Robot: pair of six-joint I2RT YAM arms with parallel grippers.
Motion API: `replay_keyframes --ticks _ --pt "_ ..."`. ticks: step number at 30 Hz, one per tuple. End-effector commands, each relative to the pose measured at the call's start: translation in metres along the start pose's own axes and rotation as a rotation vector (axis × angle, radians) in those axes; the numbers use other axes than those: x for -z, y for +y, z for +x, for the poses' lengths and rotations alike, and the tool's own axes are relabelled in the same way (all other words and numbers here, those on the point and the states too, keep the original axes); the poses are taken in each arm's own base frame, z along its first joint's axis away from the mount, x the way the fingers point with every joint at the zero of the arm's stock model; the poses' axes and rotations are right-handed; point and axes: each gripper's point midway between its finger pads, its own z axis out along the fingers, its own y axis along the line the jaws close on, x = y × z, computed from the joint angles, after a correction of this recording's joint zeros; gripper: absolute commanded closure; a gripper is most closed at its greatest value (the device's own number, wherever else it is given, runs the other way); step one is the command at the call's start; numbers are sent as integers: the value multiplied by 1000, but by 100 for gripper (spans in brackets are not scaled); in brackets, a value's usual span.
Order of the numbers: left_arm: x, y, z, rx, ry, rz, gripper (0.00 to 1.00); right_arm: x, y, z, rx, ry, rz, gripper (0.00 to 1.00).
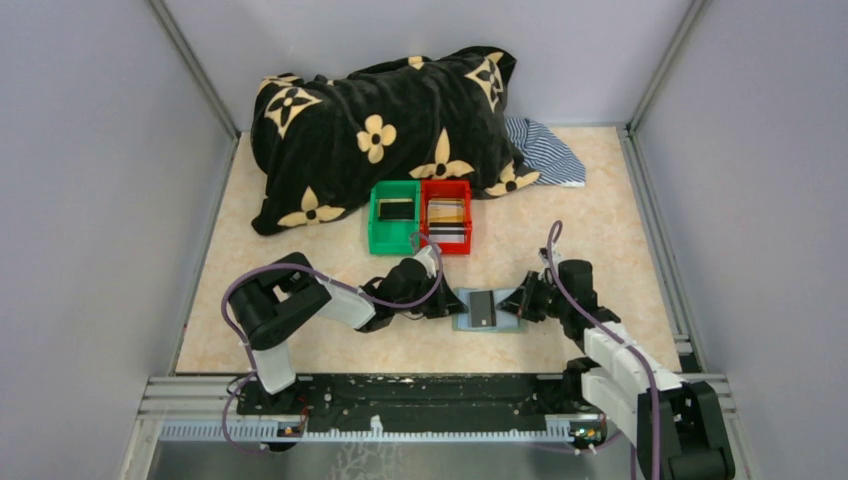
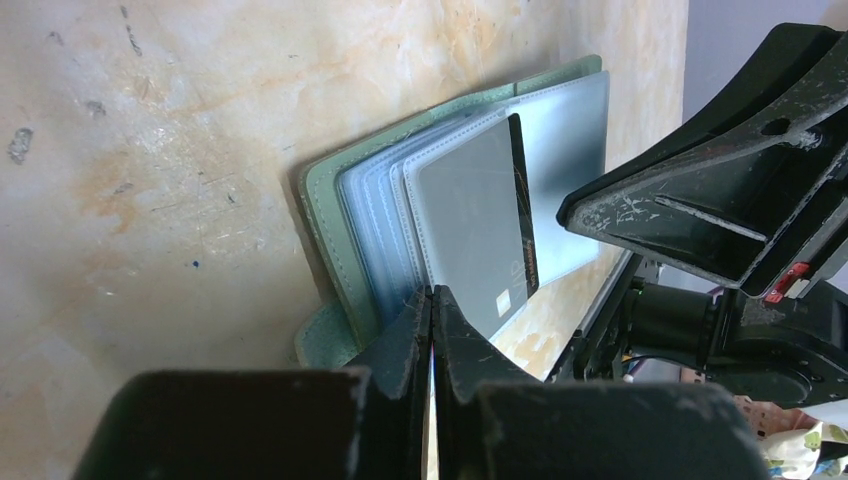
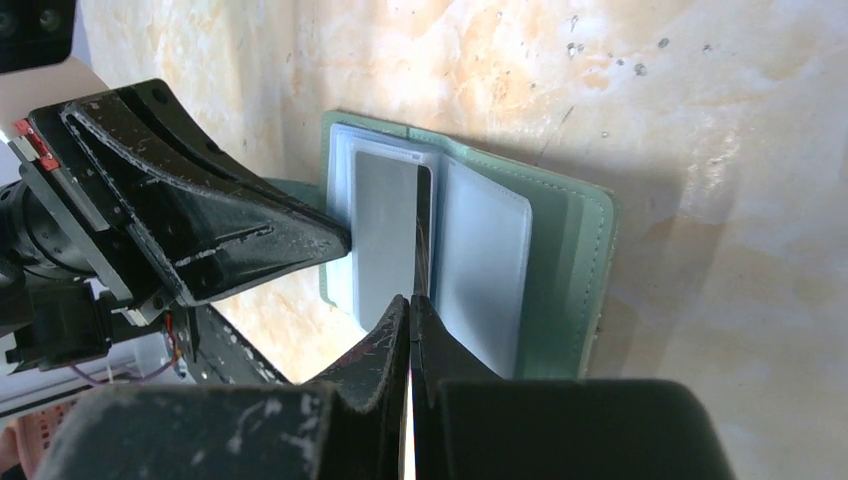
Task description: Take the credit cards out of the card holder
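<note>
The card holder lies open on the table between both arms, green cover down, clear sleeves up. A dark credit card sticks partway out of one sleeve. My left gripper is shut on the edge of the card holder's clear sleeves at its left side. My right gripper is shut on nothing just above the right edge of the dark credit card, over the middle of the card holder. In the top view the left gripper and right gripper face each other across the holder.
A green bin and a red bin stand side by side just beyond the holder, each with cards inside. A black blanket with tan flowers and a striped cloth lie at the back. Grey walls enclose the table.
</note>
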Motion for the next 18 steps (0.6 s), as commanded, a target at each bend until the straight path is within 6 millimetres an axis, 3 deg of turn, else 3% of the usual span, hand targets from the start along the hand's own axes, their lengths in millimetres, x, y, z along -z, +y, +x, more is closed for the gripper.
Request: replay_keyframes --ticks 1,7,14,18 --pt "5 55 24 14 60 -167 96 7 7 -25 27 -86 14 100" --pt "5 54 24 14 61 -155 96 1 0 -13 21 -27 14 99" --pt "5 54 24 15 61 -155 96 -5 -5 -6 12 -7 0 54" --pt "4 55 24 10 71 -158 96 -8 -4 -2 2 4 -26 51"
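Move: The card with the black-striped edge lies in its sleeve about 4 cm to the left of the right gripper's shut tips, level with them fore and aft and some 2 cm lower. The bare right-hand sleeve is close under the tips, 1 cm or so to their right. Farther out, the red box stands about 20 cm ahead and 11 cm left. From the left gripper, which holds the holder down, the card is about 4 cm to the right. Ease the right gripper about half a centimetre more to the right, then drop it roughly 1 cm while opening the fingers to about half, so they let go of the bare sleeve beside the card's striped edge. Finish by rising slightly and coming back a touch left, the fingers spread over that edge. Keep the left gripper shut and still on the holder's left part. ##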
